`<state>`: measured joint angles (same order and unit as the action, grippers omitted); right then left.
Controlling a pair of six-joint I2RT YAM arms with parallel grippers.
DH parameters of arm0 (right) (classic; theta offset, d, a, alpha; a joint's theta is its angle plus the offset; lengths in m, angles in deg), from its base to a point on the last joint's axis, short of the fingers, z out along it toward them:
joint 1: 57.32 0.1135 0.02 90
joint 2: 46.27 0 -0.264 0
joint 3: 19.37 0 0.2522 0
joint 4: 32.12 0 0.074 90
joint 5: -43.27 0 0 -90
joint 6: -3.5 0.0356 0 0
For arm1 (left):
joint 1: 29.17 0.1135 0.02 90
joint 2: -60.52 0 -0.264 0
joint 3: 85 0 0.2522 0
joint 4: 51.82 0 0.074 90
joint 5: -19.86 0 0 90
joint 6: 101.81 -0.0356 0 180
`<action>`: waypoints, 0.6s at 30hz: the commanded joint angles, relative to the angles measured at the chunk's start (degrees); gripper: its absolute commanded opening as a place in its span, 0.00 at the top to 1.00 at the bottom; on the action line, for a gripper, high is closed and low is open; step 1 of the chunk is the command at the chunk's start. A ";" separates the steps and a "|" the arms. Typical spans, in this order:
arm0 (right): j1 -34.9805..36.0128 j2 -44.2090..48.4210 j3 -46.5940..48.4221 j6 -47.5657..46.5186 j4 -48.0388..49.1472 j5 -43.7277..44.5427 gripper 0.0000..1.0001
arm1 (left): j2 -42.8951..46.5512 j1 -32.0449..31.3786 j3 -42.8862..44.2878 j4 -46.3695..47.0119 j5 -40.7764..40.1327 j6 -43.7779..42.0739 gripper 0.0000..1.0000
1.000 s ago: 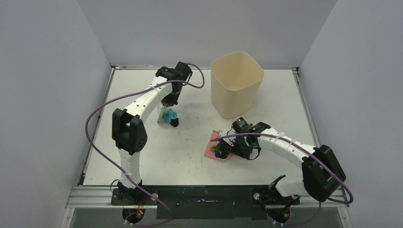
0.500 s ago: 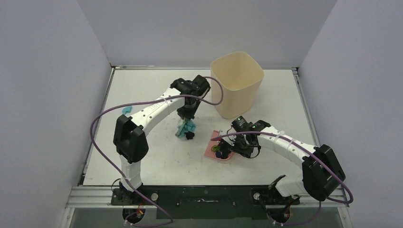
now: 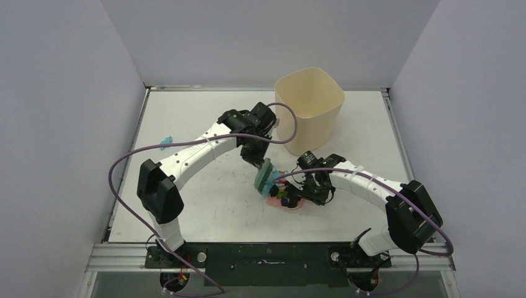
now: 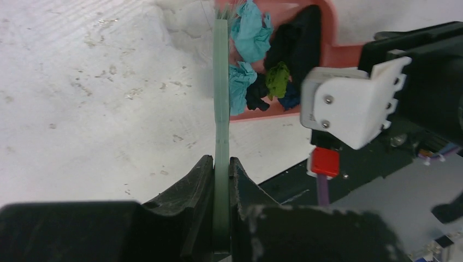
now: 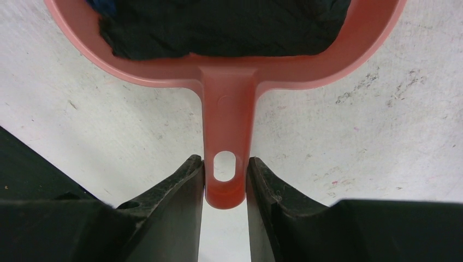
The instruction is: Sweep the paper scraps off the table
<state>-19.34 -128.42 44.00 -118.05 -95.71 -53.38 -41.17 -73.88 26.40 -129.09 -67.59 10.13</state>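
Note:
My left gripper point(image 3: 261, 162) point(image 4: 221, 164) is shut on the thin green brush point(image 3: 266, 177) point(image 4: 221, 98). The brush's far end sits at the mouth of the pink dustpan point(image 3: 275, 202) point(image 4: 329, 27). Several paper scraps point(image 4: 248, 33), teal, black, green and dark blue, lie bunched inside the pan just right of the brush. One teal scrap point(image 3: 166, 141) lies alone on the table point(image 3: 205, 205) at the left. My right gripper point(image 3: 302, 195) point(image 5: 225, 174) is shut on the dustpan's handle point(image 5: 226, 120). Dark paper point(image 5: 229, 27) fills the pan in the right wrist view.
A tall beige bin point(image 3: 308, 108) stands at the back, just behind both wrists. Purple cables loop off both arms. The table has metal rails at its edges, and grey walls enclose three sides.
My left arm swept the brush from the back left to the dustpan, pushing teal and black scraps into it. The right gripper stayed at the pan's handle. A lone teal scrap became visible at left.

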 commanded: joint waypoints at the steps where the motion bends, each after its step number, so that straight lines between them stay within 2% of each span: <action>1: 0.53 0.10 1.03 0.76 2.21 -1.79 0.91 | 4.76 -0.03 -1.71 6.72 8.07 2.70 1.00; 5: 0.52 0.82 0.12 0.51 3.41 -2.04 0.91 | 6.53 0.00 -2.38 7.12 7.95 3.81 1.00; 18: 0.18 11.01 -4.96 -0.66 11.86 -4.38 0.95 | 18.35 0.44 3.17 -4.60 -13.87 6.91 1.00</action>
<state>-19.34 -120.77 39.76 -118.12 -89.32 -55.98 -29.04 -73.94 25.79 -130.82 -73.43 15.22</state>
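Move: The pink dustpan's middle lies about 9 cm right of the left gripper, some 4 cm back and 15 cm below. The light-blue scraps at its mouth are about 6 cm right of that gripper, 1 cm back and 14 cm down. The bin stands some 16 cm ahead of it and 18 cm right. From the right gripper, which holds the handle, the dustpan's middle is about 11 cm left, 2 cm ahead and slightly lower. Finish the stroke with the left gripper by nudging the brush 1 to 2 cm right and back against the light-blue scraps, then draw it up off the dustpan about 7 cm, gathering speed and swinging some 4 cm left; keep the handle gripped. With the right gripper, keep the dustpan handle held, shift about 1 cm left, then raise it slightly and tilt its left side up roughly 10 degrees. ##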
